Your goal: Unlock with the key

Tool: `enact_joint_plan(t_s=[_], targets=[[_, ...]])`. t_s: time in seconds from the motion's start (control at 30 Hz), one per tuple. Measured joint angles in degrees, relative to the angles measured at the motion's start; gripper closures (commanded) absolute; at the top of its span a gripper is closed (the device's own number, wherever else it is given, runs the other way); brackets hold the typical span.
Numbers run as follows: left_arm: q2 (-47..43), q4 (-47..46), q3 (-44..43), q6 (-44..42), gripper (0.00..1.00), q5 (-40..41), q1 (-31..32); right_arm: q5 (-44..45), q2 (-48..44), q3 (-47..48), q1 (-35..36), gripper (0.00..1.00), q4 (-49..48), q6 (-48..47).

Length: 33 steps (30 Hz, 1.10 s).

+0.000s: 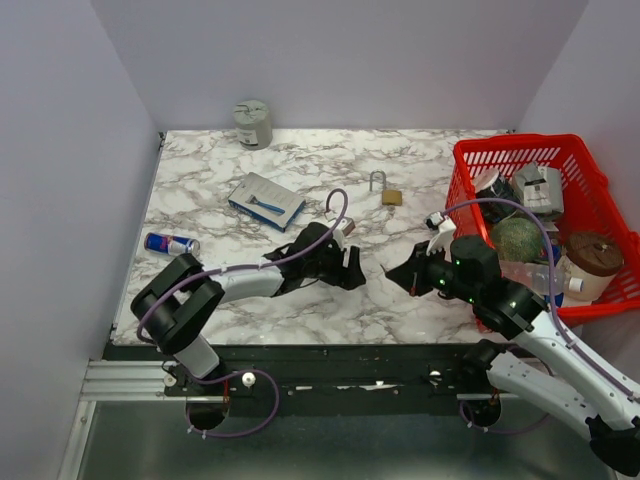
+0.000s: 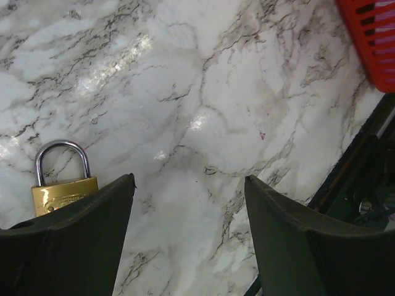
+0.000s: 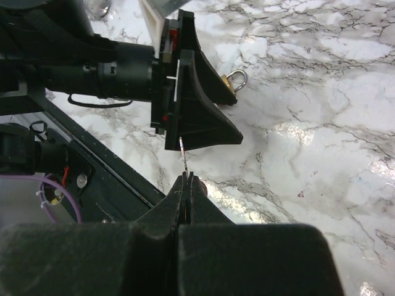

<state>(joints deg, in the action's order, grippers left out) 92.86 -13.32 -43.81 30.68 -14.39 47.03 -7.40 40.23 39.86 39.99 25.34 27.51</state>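
Note:
A brass padlock (image 1: 391, 196) with a steel shackle lies flat on the marble table, right of centre toward the back. In the left wrist view the padlock (image 2: 62, 191) sits just beyond the left finger. My left gripper (image 2: 189, 179) is open over bare marble with nothing between its fingers; from above the left gripper (image 1: 350, 268) lies near the table's middle. My right gripper (image 3: 187, 179) is shut on the key (image 3: 182, 155), whose thin blade sticks out past the fingertips toward the left gripper. The right gripper (image 1: 402, 272) faces it from the right.
A red basket (image 1: 520, 146) holding several items stands at the right. A blue box (image 1: 266, 200), a drink can (image 1: 170, 243) and a grey tin (image 1: 253, 123) sit on the left and back. The table's dark front edge (image 3: 117, 179) runs close under the right gripper.

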Motion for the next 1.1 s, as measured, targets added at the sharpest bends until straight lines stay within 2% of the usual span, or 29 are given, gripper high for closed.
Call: enact_joint_plan(t_s=[0.13, 0.27, 0.43, 0.8, 1.1], targets=[[-4.96, 2.12, -0.39, -1.27, 0.19, 0.48, 0.09, 0.00, -0.02, 0.00, 0.00, 0.99, -0.04, 0.13], [-7.13, 8.15, -3.89, -4.90, 0.18, 3.56, 0.09, -0.04, -0.02, -0.02, 0.00, 0.99, -0.07, 0.42], [-1.92, 18.97, -11.76, -8.13, 0.17, 7.89, 0.09, -0.55, 0.00, -0.26, 0.00, 0.99, -0.39, 0.96], [6.82, 37.97, -25.31, -9.11, 0.19, 15.45, 0.09, -0.96, -0.39, -0.72, 0.00, 0.99, -0.44, 1.01], [12.22, 48.19, -29.97, -13.07, 0.21, 16.48, 0.07, -0.98, -2.10, -1.09, 0.00, 0.99, -0.44, 1.01]])
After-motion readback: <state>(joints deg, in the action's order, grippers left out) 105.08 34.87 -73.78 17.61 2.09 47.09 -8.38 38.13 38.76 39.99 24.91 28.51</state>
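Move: Ahead and to the left of the left hand lies the small padlock, roughly 4 cm forward, 4 cm to the left and some 5 cm below. At the same depth, the big padlock is about 19 cm forward and 9 cm to the right, and the book lies some 19 cm forward and 18 cm to the left. From the right hand, the small padlock is around 9 cm forward, 11 cm to the left and 18 cm down. Rising nearly 5 cm first, the left hand then sinks to slightly below its starting height while swinging about 5 cm left and 3 cm forward towards the small padlock. Its wrist swings the slanting fingers by some 35 degrees until they point steeply down, and they stay wide open, one on either side of the padlock as seen from the wrist. ##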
